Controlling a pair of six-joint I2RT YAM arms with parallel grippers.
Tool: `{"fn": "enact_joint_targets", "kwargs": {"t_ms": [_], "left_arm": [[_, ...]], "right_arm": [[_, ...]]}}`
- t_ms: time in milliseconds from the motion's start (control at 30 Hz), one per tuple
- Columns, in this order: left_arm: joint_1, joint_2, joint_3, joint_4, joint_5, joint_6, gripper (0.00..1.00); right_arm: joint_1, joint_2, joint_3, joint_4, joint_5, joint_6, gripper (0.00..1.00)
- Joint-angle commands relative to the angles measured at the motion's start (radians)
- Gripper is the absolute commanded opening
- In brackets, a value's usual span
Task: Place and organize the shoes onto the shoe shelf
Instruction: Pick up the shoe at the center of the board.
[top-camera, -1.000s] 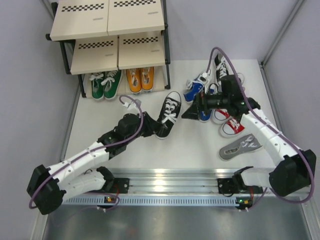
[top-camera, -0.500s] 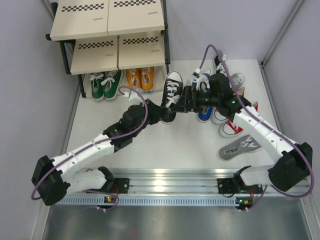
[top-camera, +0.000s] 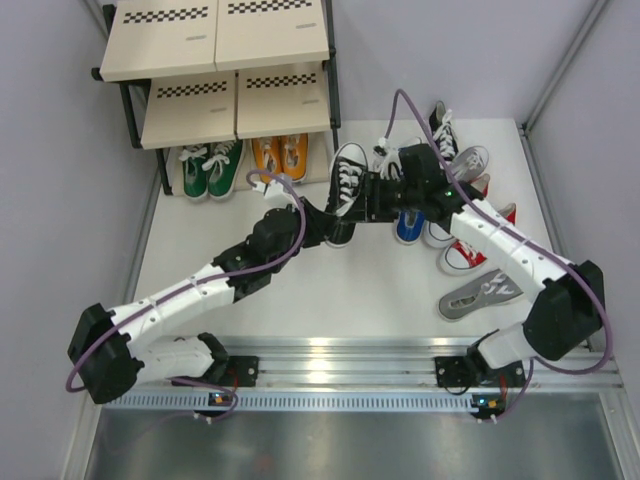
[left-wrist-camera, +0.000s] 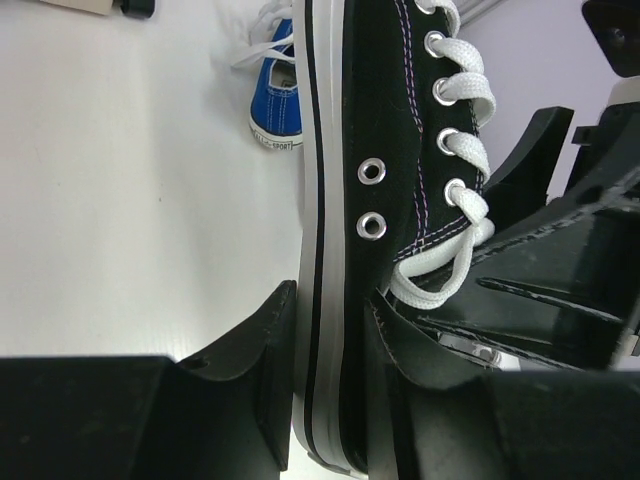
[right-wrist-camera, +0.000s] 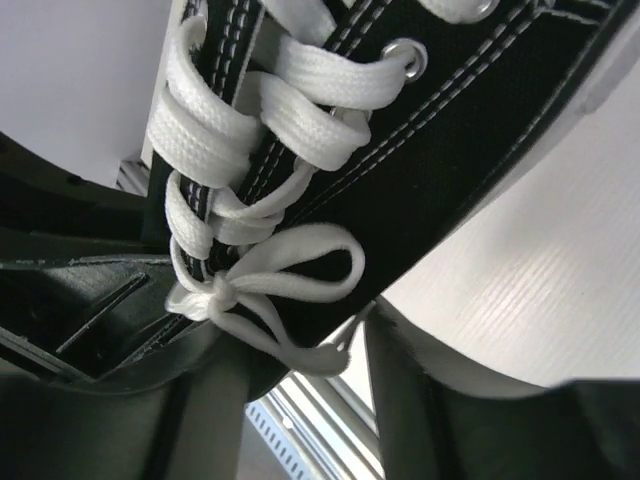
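Note:
A black shoe (top-camera: 346, 178) with white laces is held off the table between both arms, toe toward the shoe shelf (top-camera: 215, 50). My left gripper (top-camera: 326, 226) (left-wrist-camera: 330, 300) is shut on its heel, one finger on the white sole, the other inside the collar. My right gripper (top-camera: 371, 196) (right-wrist-camera: 300, 330) has come in from the right. It is closing across the shoe's side by the lace bow, one finger against the sole. A green pair (top-camera: 210, 170) and an orange pair (top-camera: 280, 158) stand on the shelf's lowest tier.
Loose shoes lie right of the arms: a blue one (top-camera: 407, 226) (left-wrist-camera: 275, 110), a red one (top-camera: 466, 252), a grey one (top-camera: 481, 294) and another black one (top-camera: 442, 124). Grey walls close in both sides. A metal rail (top-camera: 340, 375) runs along the near edge.
My left arm carried the black shoe up and toward the shelf. My right gripper swung left from the shoe pile, reached the shoe and narrowed its jaws round it.

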Motion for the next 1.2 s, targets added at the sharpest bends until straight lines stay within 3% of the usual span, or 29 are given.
{"fn": "enact_joint_targets", "kwargs": {"t_ms": [0,100,133,167,200,267,367,433,533,633,900,1167], "left_arm": [[-0.009,-0.025,0.044,0.245,-0.013,-0.007,0.00],[-0.010,-0.036,0.007,0.298,0.004,-0.021,0.00],[-0.010,-0.039,-0.008,0.323,0.011,-0.022,0.00],[-0.010,-0.042,-0.017,0.337,0.021,-0.025,0.00],[-0.010,-0.045,-0.028,0.347,0.030,-0.032,0.00],[-0.010,-0.062,-0.056,0.358,0.047,-0.038,0.00],[-0.010,-0.096,-0.100,0.366,0.073,-0.045,0.14],[-0.010,-0.128,-0.126,0.368,0.088,-0.058,0.33],[-0.010,-0.177,-0.180,0.389,0.117,-0.067,0.53],[-0.010,-0.223,-0.215,0.394,0.133,-0.065,0.64],[-0.009,-0.366,-0.246,0.270,0.085,-0.039,0.78],[-0.007,-0.424,-0.290,0.127,0.001,-0.172,0.80]], "right_arm": [[0.017,0.037,0.075,0.007,0.017,-0.004,0.43],[0.016,0.074,0.123,0.018,-0.003,-0.019,0.24],[0.013,0.086,0.135,0.022,-0.014,-0.024,0.10],[0.008,0.089,0.155,0.032,-0.027,-0.033,0.02],[0.007,0.091,0.167,0.029,-0.037,-0.074,0.00],[-0.004,0.091,0.195,0.012,-0.055,-0.113,0.00],[-0.012,0.067,0.186,0.019,-0.080,-0.199,0.00],[-0.018,0.034,0.166,0.042,-0.081,-0.228,0.00],[-0.018,0.007,0.141,0.058,-0.080,-0.245,0.00],[-0.016,0.002,0.146,0.055,-0.075,-0.257,0.00],[-0.021,0.011,0.158,0.075,-0.136,-0.251,0.00],[-0.027,-0.013,0.129,0.122,-0.229,-0.222,0.00]]}}
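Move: The left hand still holds the black shoe by its heel; the shoe's middle is about 7 cm ahead, 3 cm right and slightly above. From the open right hand that middle is some 4 cm ahead and 1 cm left, near level. On the board below, the nearer blue shoe lies about 16 cm ahead and 15 cm right of the right hand; the shelved orange pair is roughly 28 cm ahead, 20 cm left. The right fingers pinch the black shoe near its bow; the left open and retreat about 5 cm back and up. ##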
